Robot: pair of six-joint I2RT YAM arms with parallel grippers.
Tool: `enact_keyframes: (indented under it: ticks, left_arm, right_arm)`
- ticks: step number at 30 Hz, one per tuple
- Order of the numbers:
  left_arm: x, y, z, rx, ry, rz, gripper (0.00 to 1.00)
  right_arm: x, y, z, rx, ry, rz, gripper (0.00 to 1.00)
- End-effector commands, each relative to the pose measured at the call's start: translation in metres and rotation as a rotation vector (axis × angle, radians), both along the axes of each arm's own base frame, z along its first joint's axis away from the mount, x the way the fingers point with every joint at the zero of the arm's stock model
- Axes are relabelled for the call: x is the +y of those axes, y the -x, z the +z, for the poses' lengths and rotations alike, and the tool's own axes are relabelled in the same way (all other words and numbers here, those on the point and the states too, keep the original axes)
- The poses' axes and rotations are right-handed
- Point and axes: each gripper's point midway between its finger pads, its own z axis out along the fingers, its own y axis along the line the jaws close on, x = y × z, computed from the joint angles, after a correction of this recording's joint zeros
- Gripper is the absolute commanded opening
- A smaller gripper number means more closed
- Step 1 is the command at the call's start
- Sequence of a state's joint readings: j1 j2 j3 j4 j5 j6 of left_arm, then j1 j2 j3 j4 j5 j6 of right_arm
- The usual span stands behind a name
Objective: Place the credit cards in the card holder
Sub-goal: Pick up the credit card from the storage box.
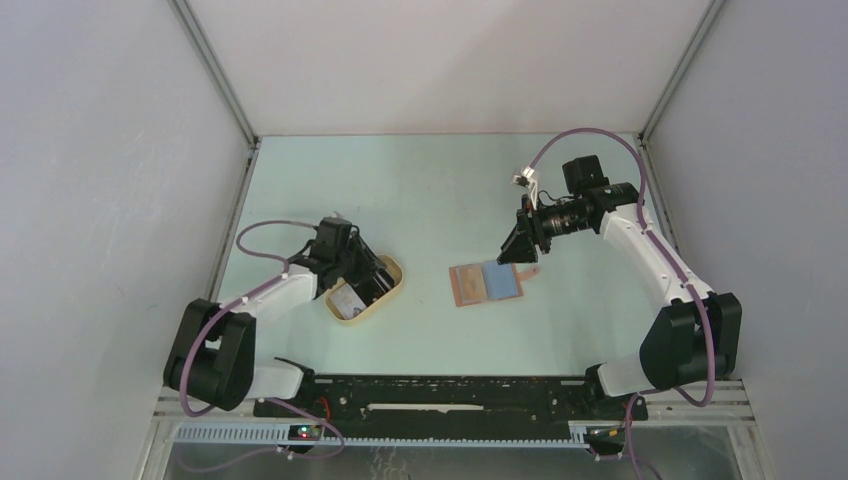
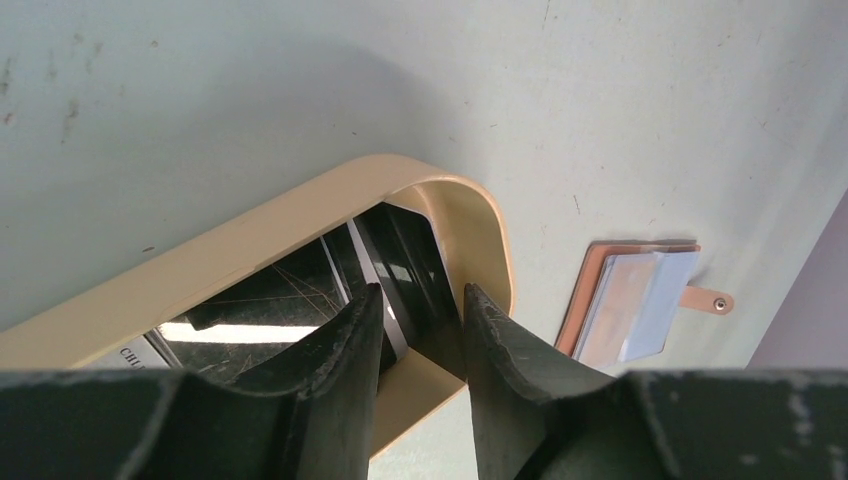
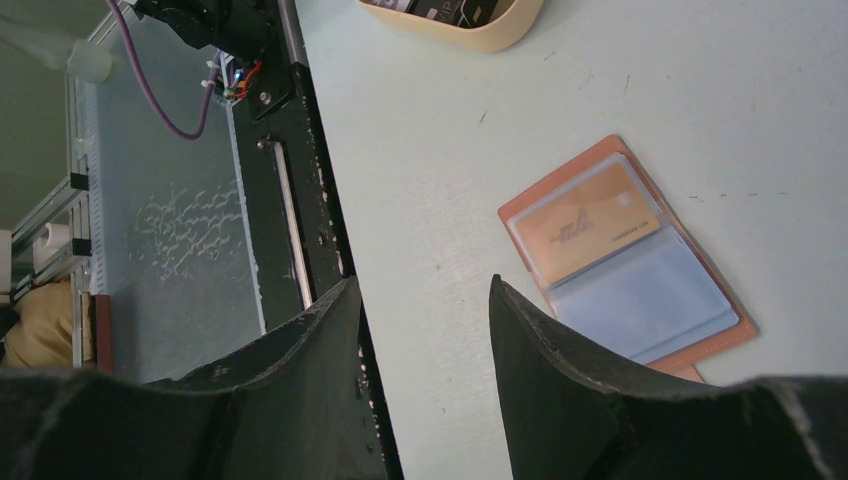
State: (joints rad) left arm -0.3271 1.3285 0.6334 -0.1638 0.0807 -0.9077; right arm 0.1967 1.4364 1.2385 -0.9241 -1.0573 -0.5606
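Note:
The card holder (image 1: 487,283) lies open and flat mid-table, reddish-brown with an orange credit card (image 3: 585,225) in one clear slot and a bluish slot (image 3: 640,300) beside it. It also shows in the left wrist view, the card holder (image 2: 640,300) at right. More credit cards (image 2: 400,260), dark ones on edge, lean at the end of the tan tray (image 2: 250,230). My left gripper (image 2: 420,300) reaches into that tray, its jaws apart on either side of the dark cards. My right gripper (image 3: 425,285) hovers open and empty above the table beside the holder.
The tan oval tray (image 1: 395,268) sits at the left with a pale card (image 1: 347,300) in it. The black base rail (image 3: 300,200) runs along the table's near edge. Grey walls close in the table on three sides.

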Motion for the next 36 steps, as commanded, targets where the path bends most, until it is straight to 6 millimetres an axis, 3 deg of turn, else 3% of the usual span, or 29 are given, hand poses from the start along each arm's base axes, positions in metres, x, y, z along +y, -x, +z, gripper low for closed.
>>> enact_keyframes:
  ticks: [1, 28, 36]
  left_arm:
    - [0.01, 0.012, -0.014, 0.029, -0.053, -0.006, 0.4]
    - [0.02, 0.03, -0.018, 0.047, -0.073, 0.015, 0.26]
    - [0.019, 0.022, -0.014, 0.019, -0.064, 0.026, 0.17]
  right_arm:
    - [0.0, 0.003, 0.011, -0.032, -0.029, 0.012, 0.59]
    - [0.0, 0.007, 0.018, -0.05, -0.041, 0.016, 0.59]
    - [0.0, 0.008, 0.02, -0.059, -0.04, 0.016, 0.59]
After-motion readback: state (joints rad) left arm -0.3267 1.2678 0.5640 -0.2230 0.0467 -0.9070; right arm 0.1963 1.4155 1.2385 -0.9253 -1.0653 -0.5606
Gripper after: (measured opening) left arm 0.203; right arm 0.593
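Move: The middle black card in the storage box lies about 5 cm back, 2 cm left and 4 cm below the left hand. The white card is 8 cm back and 6 cm left, at like depth; the open card holder is some 25 cm right and 3 cm back, 5 cm below. From the right hand, that black card is roughly 30 cm left, level with it fore and aft, and 19 cm down. Left hand eases back 3 cm, left and down over the black cards, narrowing its fingers around a card edge. ##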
